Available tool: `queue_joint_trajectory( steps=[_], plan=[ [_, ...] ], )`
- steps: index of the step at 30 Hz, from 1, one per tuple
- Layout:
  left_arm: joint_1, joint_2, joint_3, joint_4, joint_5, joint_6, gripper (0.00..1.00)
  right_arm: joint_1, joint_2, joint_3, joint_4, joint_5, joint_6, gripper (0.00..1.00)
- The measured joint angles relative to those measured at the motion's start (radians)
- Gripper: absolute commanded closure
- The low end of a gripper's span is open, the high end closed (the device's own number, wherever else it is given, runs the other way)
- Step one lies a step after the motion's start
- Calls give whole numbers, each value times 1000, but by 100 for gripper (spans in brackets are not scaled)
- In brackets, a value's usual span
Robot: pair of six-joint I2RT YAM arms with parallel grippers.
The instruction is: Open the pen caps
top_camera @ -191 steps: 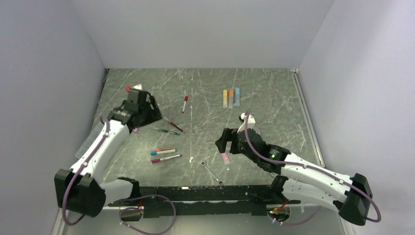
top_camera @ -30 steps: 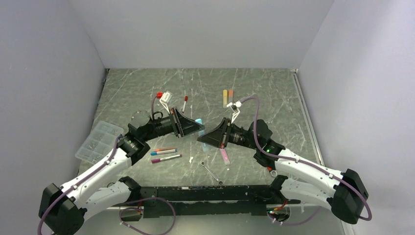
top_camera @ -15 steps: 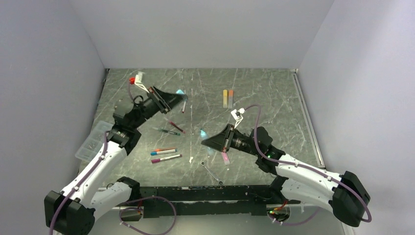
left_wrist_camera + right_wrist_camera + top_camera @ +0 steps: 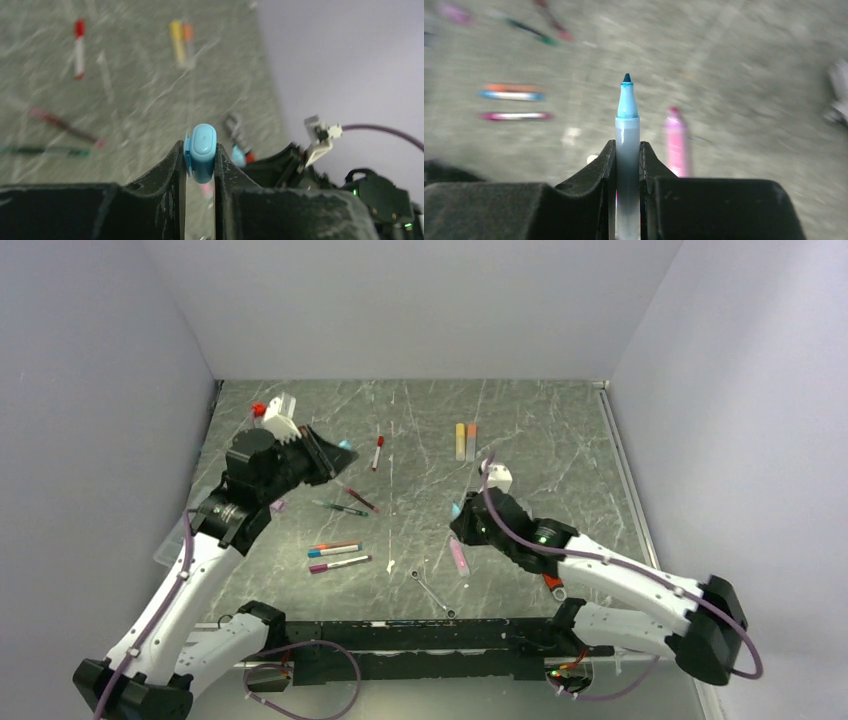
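My left gripper (image 4: pixel 200 151) is shut on a light blue pen cap (image 4: pixel 202 142), pulled off its pen. In the top view this cap (image 4: pixel 345 444) hangs above the table's back left at the left gripper (image 4: pixel 338 448). My right gripper (image 4: pixel 627 150) is shut on the uncapped blue highlighter (image 4: pixel 627 135), its bare tip pointing away from the jaws. The right gripper (image 4: pixel 460 514) sits low over the middle of the table, just behind a pink highlighter (image 4: pixel 459 557). Capped yellow (image 4: pixel 460 440) and orange (image 4: pixel 471 440) highlighters lie at the back.
A red-capped marker (image 4: pixel 378 452), a dark red pen (image 4: pixel 355 495) and a green pen (image 4: pixel 340 508) lie left of centre. Three thin markers (image 4: pixel 334 553) lie side by side nearer me. A silver wrench (image 4: pixel 432 592) is near the front, a clear plastic box (image 4: pixel 178 538) at the left edge.
The grippers, close together a second ago, have drawn apart. The left swung back-left carrying the blue cap; the right turned down toward the table with the highlighter body.
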Motion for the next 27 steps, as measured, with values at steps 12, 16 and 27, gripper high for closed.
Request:
queue_joint_trajectory(
  steps=[12, 16, 27],
  plan=[
    [0, -218, -137, -427, -153, 154, 100, -114, 274, -118, -92, 60, -67, 99],
    [0, -213, -137, -467, -169, 171, 100, -131, 334, -118, -53, 37, -87, 83],
    [0, -200, -153, -488, -168, 184, 100, -150, 344, -117, 4, 5, -80, 31]
  ],
)
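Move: The blue highlighter, uncapped in the right hand, goes to bare table about 7 cm to that hand's right, level with it fore and aft and some 15 cm below. The pink highlighter lies 3 cm left of that spot, the adjustable wrench 12 cm right and slightly farther out, the small spanner 9 cm left and 7 cm nearer. The left hand holds the blue cap; the blue-capped pen lies 5 cm left, 4 cm back, 32 cm below, the pink cap 16 cm left and 6 cm ahead. The blue highlighter is carried down about 14 cm and some 7 cm to the right by the right hand, which rolls left side down and tips its fingers farther downward, onto the table beside the pink one; the fingers then open and let go. Meanwhile the left hand keeps its pinch on the blue cap, sinking about 12 cm, back and leftward towards the pens, left side rising and fingers tipping down. ##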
